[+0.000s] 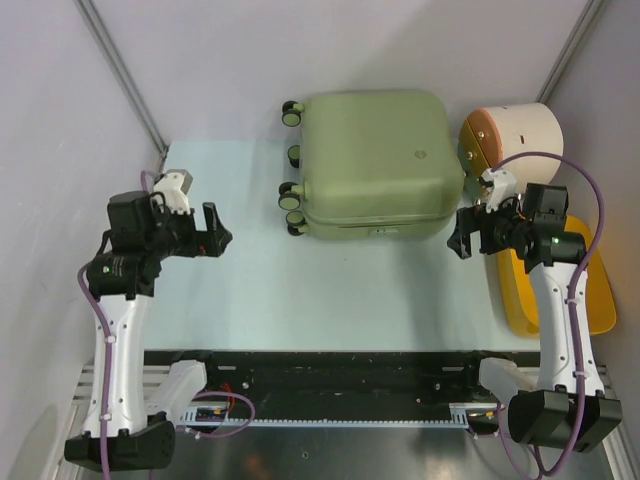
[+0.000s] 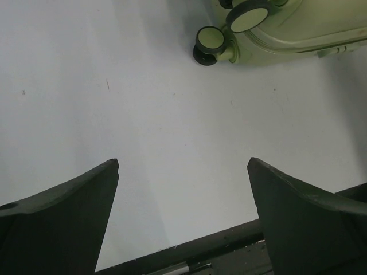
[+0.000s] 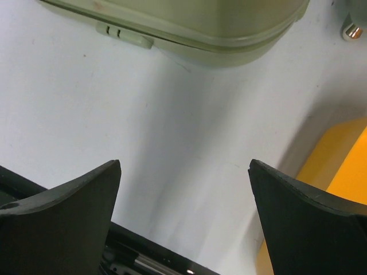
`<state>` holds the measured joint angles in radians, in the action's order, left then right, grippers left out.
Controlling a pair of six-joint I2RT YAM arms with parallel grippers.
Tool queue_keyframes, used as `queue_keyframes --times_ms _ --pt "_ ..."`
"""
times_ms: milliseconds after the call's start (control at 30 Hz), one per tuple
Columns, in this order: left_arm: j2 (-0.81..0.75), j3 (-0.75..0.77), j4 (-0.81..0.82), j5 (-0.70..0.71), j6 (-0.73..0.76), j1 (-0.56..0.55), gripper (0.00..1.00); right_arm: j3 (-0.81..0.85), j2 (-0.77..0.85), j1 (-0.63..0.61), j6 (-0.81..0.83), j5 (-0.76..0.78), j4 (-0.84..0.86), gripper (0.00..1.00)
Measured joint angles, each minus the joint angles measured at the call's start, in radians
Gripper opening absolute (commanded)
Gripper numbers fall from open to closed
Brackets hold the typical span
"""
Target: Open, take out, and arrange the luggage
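The luggage (image 1: 375, 165), a pale sage-green hard-shell suitcase, lies flat and closed at the back middle of the table, wheels (image 1: 292, 195) facing left. Two of its wheels (image 2: 229, 31) show at the top of the left wrist view, and its front edge with a small latch (image 3: 123, 33) shows in the right wrist view. My left gripper (image 1: 217, 238) hovers open over the table left of the suitcase, apart from it. My right gripper (image 1: 462, 238) hangs open just off the suitcase's near right corner. Nothing is between either pair of fingers (image 2: 63, 217) (image 3: 63, 212).
A cream cylindrical drum (image 1: 512, 135) lies on its side right of the suitcase. A yellow plastic basket (image 1: 520, 290) sits at the right table edge under my right arm, its rim (image 3: 338, 166) seen from the wrist. A black rail (image 1: 330, 365) runs along the near edge.
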<state>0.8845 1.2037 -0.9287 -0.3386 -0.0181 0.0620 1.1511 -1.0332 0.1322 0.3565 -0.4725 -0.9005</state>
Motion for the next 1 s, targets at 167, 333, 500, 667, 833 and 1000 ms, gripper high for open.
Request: queue_keyframes --times_ms 167,333,500,667,833,1000 --pt "0.114 0.090 -0.002 -0.094 0.190 -0.008 1.00 0.000 -0.002 -0.009 -0.052 -0.008 0.049 1.00" --pt "0.286 0.248 0.017 -0.109 0.426 -0.095 1.00 0.000 -0.016 -0.013 -0.095 -0.009 0.082 1.00" --pt "0.424 0.344 0.029 -0.105 0.669 -0.211 1.00 0.002 -0.036 -0.002 -0.114 -0.011 0.101 1.00" --pt "0.567 0.438 0.030 -0.143 0.848 -0.227 1.00 0.005 -0.058 0.019 -0.121 -0.015 0.109 1.00" --pt "0.676 0.495 0.035 -0.164 0.972 -0.256 1.00 0.008 -0.077 0.034 -0.121 -0.017 0.110 1.00" --pt "0.749 0.500 0.037 -0.163 1.069 -0.329 1.00 0.011 -0.094 0.044 -0.121 -0.018 0.111 1.00"
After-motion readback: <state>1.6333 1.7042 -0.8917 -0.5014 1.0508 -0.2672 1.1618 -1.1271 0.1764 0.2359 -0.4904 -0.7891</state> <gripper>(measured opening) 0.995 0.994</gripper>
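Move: The green suitcase's nearer upper wheel lies about 19 cm ahead of my left hand, 17 cm to its right and 9 cm lower. The nearer lower wheel sits almost straight beneath that one, some 20 cm below my hand. The suitcase's middle is roughly 33 cm ahead and 37 cm right, about 15 cm lower. From my right hand, the upper wheel is about 17 cm ahead, 39 cm to the left and 5 cm lower. With fingers wide open, I swing my left hand forward about 16 cm and 12 cm to the right towards the nearer wheels, rising slightly at first, then sinking some 5 cm and sliding mostly right and down at the end. Meanwhile I turn the wrist some 60 degrees clockwise and roll its left side up. My open right hand eases about 3 cm forward, towards the suitcase's near side. ##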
